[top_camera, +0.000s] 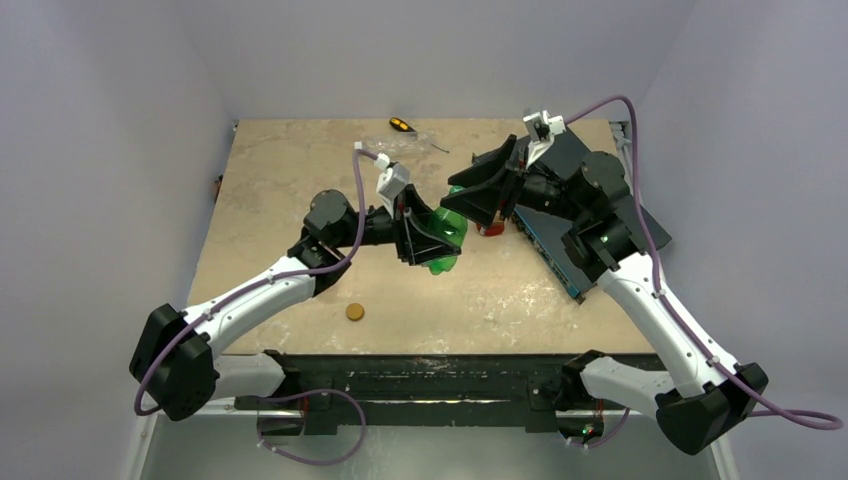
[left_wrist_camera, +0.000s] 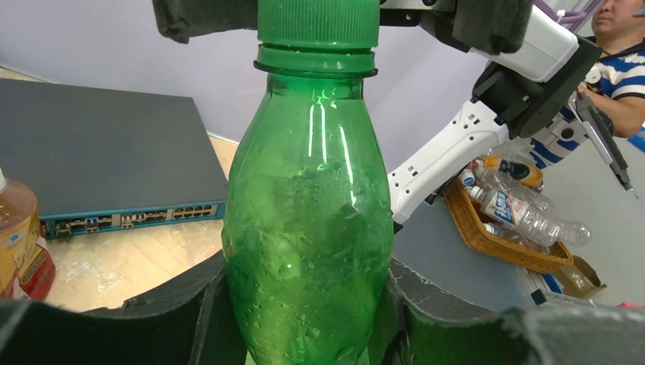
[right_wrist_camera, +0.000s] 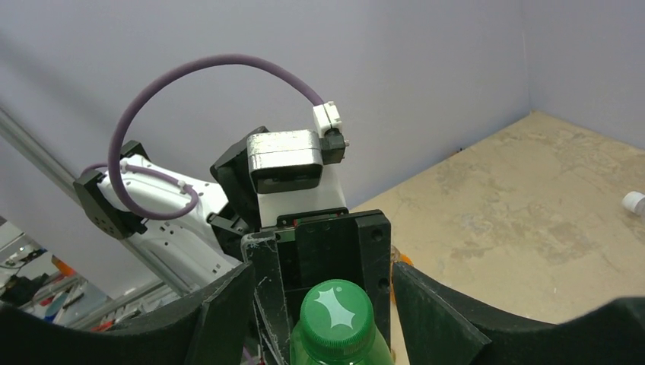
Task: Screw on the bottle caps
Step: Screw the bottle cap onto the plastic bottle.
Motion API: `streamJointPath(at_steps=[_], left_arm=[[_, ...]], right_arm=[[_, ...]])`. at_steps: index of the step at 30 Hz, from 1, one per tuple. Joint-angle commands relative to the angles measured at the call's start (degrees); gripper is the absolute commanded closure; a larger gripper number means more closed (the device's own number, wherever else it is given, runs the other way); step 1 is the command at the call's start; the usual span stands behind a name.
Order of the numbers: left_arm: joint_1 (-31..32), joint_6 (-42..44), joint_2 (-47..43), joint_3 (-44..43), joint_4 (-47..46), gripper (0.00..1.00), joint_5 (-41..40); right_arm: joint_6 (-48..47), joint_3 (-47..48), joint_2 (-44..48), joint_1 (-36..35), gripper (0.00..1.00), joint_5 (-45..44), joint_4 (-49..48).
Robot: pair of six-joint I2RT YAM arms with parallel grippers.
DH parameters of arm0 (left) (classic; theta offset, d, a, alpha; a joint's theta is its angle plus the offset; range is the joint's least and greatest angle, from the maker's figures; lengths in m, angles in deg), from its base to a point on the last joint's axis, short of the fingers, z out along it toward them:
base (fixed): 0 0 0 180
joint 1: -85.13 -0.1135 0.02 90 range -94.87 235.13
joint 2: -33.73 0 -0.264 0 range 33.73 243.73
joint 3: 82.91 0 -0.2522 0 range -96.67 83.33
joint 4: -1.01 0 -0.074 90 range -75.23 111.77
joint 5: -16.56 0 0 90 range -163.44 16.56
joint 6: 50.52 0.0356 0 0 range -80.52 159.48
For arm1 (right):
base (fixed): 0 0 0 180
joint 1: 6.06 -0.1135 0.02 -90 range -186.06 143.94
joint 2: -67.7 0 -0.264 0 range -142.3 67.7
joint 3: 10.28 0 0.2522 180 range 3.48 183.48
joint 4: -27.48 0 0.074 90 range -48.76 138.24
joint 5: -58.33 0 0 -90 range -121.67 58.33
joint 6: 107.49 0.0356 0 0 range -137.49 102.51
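My left gripper (top_camera: pixel 428 238) is shut on the belly of a green bottle (left_wrist_camera: pixel 308 220), its dark fingers (left_wrist_camera: pixel 160 312) pressing both sides. A dark green cap (left_wrist_camera: pixel 318 23) sits on the bottle's neck. The right gripper (top_camera: pixel 482 198) hovers over that cap (right_wrist_camera: pixel 335 310), and its fingers (right_wrist_camera: pixel 445 315) stand on either side with a gap on each. An orange cap (top_camera: pixel 354 312) lies on the table near the left arm. A white cap (right_wrist_camera: pixel 633 201) lies farther off on the table. An amber bottle (left_wrist_camera: pixel 17 228) stands beside the green one.
A dark network switch (left_wrist_camera: pixel 99 152) lies on the table's right side under the right arm. A black-and-orange screwdriver (top_camera: pixel 402 125) rests at the far edge. A wicker basket (left_wrist_camera: pixel 494 239) of bottles sits off the table.
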Motion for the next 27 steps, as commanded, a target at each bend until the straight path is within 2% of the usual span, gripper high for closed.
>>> streamJointPath(at_steps=[1,4,7,9,11,15,19,22,25,27], left_arm=[[-0.4,-2.5,0.7,0.8,-5.6,1.0,1.5],[-0.5,-3.3,1.3,1.2,-6.8,1.0,1.6],[-0.5,-4.1,1.7,1.5,-8.1,1.0,1.3],[-0.6,-4.7,1.9,1.6,-8.8,1.0,1.2],[-0.6,-4.8,2.0,1.4,-8.9,1.0,1.1],[-0.6,-5.0,2.5,1.4,-9.0,1.0,1.1],[-0.6,-5.2,2.7,1.6,-9.0,1.0,0.5],[-0.7,-5.2,2.8,1.4,-8.9,1.0,-0.3],[-0.7,-0.7,2.1,-0.4,-2.0,1.0,-3.7],[-0.6,4.3,0.9,-2.2,5.2,1.0,-8.6]], right_arm=[[0.2,-0.1,1.1,-0.1,0.33,1.4,-3.1],[0.3,-0.1,1.5,-0.1,0.48,1.1,-2.9],[0.0,0.3,1.3,-0.3,0.57,1.3,-2.1],[-0.6,0.4,1.4,-0.6,0.56,1.3,-1.1],[-1.0,0.4,1.5,-0.8,0.52,1.3,-0.5],[-1.7,0.4,1.6,-0.9,0.53,0.5,1.0],[-1.9,0.7,1.6,-1.0,0.68,-0.1,2.2],[-2.8,1.9,1.2,-1.4,0.85,-2.7,5.4],[-3.6,4.0,0.8,-2.7,1.0,-9.1,11.5],[-3.5,5.2,0.6,-4.8,1.0,-15.8,15.5]])
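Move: The green cap, already sitting on the green bottle's neck, stands free between the right hand's open fingers, level with them and some 1 cm below the hand point. The juice bottle stands on the table about 10 cm ahead and 10 cm to the right, roughly 28 cm lower; the clear bottle lies some 34 cm ahead and 13 cm left, about 35 cm below. From the left hand, still gripping the green bottle, the cap is about 10 cm up and 3 cm forward. Holding almost still, the right hand closes its fingers from wide open to about half that gap and pinches the green cap from both sides. Then it eases about 1 cm forward and down, just starting to turn clockwise, some 5 degrees. The left hand keeps its grip on the bottle body and sinks about 1 cm as well. ##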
